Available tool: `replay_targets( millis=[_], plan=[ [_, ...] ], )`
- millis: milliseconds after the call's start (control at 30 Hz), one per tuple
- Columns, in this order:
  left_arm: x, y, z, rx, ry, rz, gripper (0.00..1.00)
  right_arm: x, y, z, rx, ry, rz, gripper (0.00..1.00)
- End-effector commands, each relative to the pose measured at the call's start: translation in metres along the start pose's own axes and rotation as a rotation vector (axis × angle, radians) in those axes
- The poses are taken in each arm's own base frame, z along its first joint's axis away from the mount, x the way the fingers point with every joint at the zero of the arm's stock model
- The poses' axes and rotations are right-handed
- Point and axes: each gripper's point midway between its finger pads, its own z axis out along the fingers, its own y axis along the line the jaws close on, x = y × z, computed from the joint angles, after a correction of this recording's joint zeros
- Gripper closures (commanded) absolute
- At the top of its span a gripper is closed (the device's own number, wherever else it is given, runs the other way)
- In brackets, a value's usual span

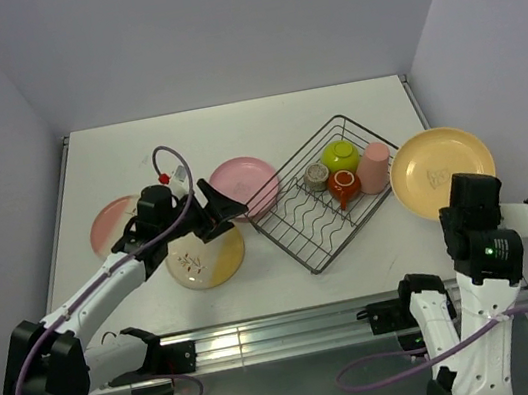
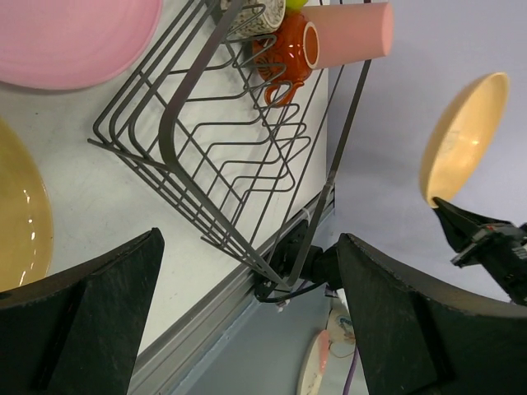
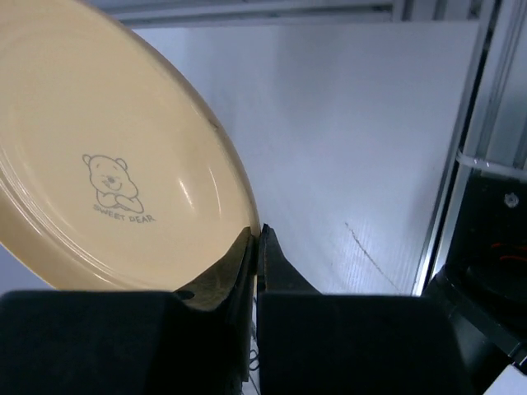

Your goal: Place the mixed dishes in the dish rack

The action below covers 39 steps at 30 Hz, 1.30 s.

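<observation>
The black wire dish rack [image 1: 299,214] sits mid-table and holds a lime-green bowl [image 1: 340,155], a salmon cup [image 1: 375,167], a red-brown mug [image 1: 343,187] and a small grey cup [image 1: 317,177]. My right gripper [image 1: 452,214] is shut on the rim of a cream-yellow plate [image 1: 442,168] with a bear drawing [image 3: 107,164], held lifted to the right of the rack. My left gripper [image 1: 228,208] is open and empty, between a pink plate [image 1: 244,182] and the twig-patterned plate [image 1: 205,258], just left of the rack [image 2: 222,156].
A second pink plate [image 1: 107,227] lies at the far left, partly under my left arm. The aluminium rail [image 1: 267,337] runs along the table's near edge. Walls close in the table on the left, back and right.
</observation>
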Motion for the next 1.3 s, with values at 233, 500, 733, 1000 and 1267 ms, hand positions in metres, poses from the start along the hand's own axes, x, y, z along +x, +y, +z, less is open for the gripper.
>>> replay_targets(
  millis=[233,500,733,1000,1267],
  plan=[
    [-0.003,-0.073,-0.017,0.235,0.057,0.195,0.11,-0.019,0.089,-0.043,-0.425,-0.004,-0.37,1.0],
    [-0.002,-0.105,-0.024,0.329,0.068,0.351,0.12,0.064,0.147,-0.04,-0.668,0.208,-0.738,1.0],
    [-0.01,-0.091,-0.023,0.239,0.013,0.381,0.14,0.129,0.188,-0.08,-0.778,0.279,-1.001,1.0],
    [-0.031,-0.066,-0.049,0.009,-0.136,0.453,0.12,0.175,0.192,-0.116,-0.947,0.408,-1.108,1.0],
    [-0.027,-0.068,-0.054,0.007,-0.114,0.47,0.11,0.204,0.178,-0.146,-1.08,0.505,-1.193,1.0]
  ],
)
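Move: The right hand holds the yellow plate by its rim, with the left gripper some 47 cm to its left, 13 cm farther out and 5 cm lower. The dish rack's middle is about 25 cm ahead of the right hand, 22 cm left and 18 cm down; in it, the red mug is roughly 24 cm ahead and 19 cm left, the pink cup 28 cm ahead and 11 cm left. From the left hand, the plate is about 48 cm right, 4 cm back and 5 cm higher. Still pinching the yellow plate's rim, the right hand rises and starts forward, then sweeps left over the near side of the rack towards the left gripper, about 24 cm left and 14 cm forward in all, turning some 90 degrees counter-clockwise. The left hand, fingers kept open, rises about 7 cm and tips its fingers upward. ##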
